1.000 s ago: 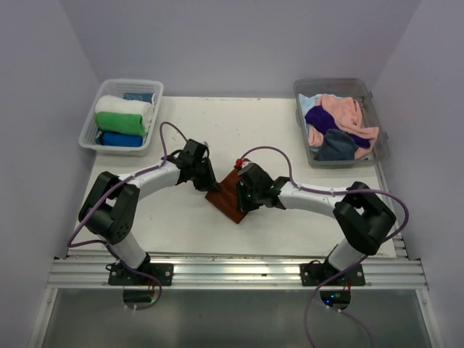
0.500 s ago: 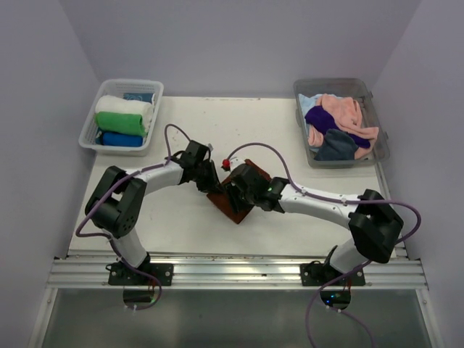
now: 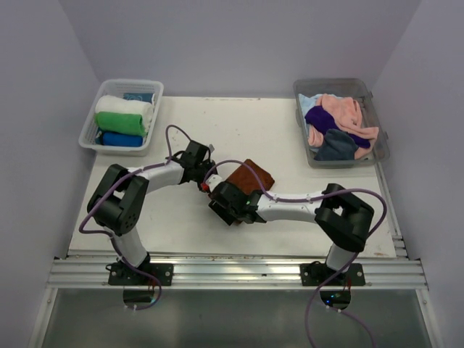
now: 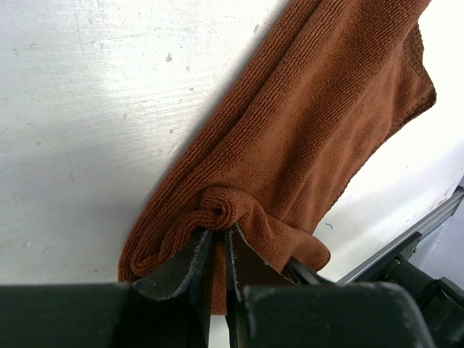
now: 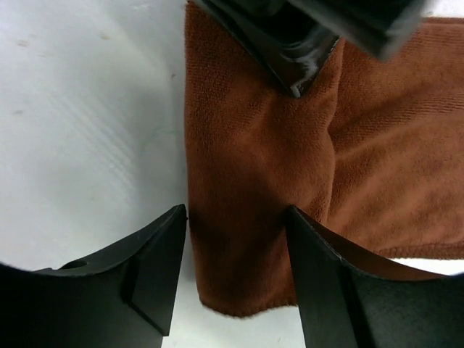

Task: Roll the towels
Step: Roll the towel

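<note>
A rust-brown towel [image 3: 251, 176] lies folded into a strip at the middle of the table. My left gripper [image 3: 205, 181] is shut on a bunched fold at the towel's left edge; the wrist view shows the cloth [image 4: 312, 145] curled over the tips of the gripper [image 4: 220, 235]. My right gripper [image 3: 219, 201] hovers over the towel's near end. In its wrist view that gripper [image 5: 235, 214] stands open, with the end of the brown strip [image 5: 246, 181] below the gap. The left gripper's fingers [image 5: 293, 69] show at the top there.
A clear bin [image 3: 94, 132] at the back left holds a rolled white towel [image 3: 123, 106], a green one [image 3: 119, 122] and a blue one [image 3: 119, 139]. Another bin [image 3: 380, 138] at the back right holds loose pink [image 3: 341, 109], purple [image 3: 322, 117] and dark grey-blue [image 3: 335, 150] towels.
My right gripper has opened and slid left and nearer along the towel, uncovering its far right part. The left gripper has stayed shut on the fold.
</note>
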Controlling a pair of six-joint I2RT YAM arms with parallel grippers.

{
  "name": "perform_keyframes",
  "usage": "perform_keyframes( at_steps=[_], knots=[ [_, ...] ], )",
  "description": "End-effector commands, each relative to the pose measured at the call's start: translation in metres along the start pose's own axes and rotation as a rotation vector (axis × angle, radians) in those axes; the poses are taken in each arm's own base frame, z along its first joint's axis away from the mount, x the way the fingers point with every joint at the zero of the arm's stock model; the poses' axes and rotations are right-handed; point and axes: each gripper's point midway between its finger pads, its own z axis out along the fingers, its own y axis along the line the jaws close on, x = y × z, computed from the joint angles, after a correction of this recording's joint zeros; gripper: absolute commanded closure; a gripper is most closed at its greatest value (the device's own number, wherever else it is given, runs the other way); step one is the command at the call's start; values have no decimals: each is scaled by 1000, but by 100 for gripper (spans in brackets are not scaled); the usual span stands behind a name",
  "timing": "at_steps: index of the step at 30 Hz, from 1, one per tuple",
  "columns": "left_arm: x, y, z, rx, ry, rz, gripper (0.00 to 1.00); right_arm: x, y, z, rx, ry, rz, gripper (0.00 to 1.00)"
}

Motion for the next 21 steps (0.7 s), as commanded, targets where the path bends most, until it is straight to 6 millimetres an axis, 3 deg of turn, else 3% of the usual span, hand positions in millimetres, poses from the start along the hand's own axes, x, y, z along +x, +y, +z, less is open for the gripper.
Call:
perform_keyframes(
  at_steps=[1, 5, 8, 9, 12, 18, 21],
  knots=[
    [-3, 0, 5, 4, 2, 19, 86, 0, -6, 18, 71, -23, -32, 41],
    [-4, 0, 4, 1, 4, 16, 84, 4, -9, 19, 89, -26, -14, 53],
    [-8, -2, 0, 8, -2, 19, 82, 5, -9, 17, 88, -23, 4, 75],
    [-10, -2, -2, 8, -5, 21, 82, 5, -8, 17, 73, -23, 14, 86],
    [-24, -7, -17, 23, -40, 34, 81, 1, 1, 15, -6, -25, 52, 99],
    [-53, -8, -55, 23, -127, 46, 69, -6, 12, 12, -152, -30, 146, 100],
    [-65, -2, -69, 17, -159, 32, 57, -5, 16, 12, -218, -20, 203, 100]
  ],
)
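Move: The brown towel's folded near edge lies right under the open right fingers, about 1 cm ahead and 2 cm lower; the left gripper, pinching the same edge, stands some 6 cm ahead and 4 cm to the left of the right hand. The towel's flat body is centred about 8 cm ahead and 7 cm to the right of it. From the left hand, the part of the edge under the right fingers lies about 5 cm back, 4 cm to the right and slightly lower. The right hand sinks and eases forward, roughly 2 cm in all, while its spread fingers close on the towel's folded edge and pinch it, then keeps that hold as the wrist tilts about 10 degrees, its left side rising, with a creep of 1 cm to the left. The left hand, at first still holding its pinch, opens its fingers, lets go of the edge and pulls away up, left and forward by about 6 cm, speeding up as it clears the towel. ##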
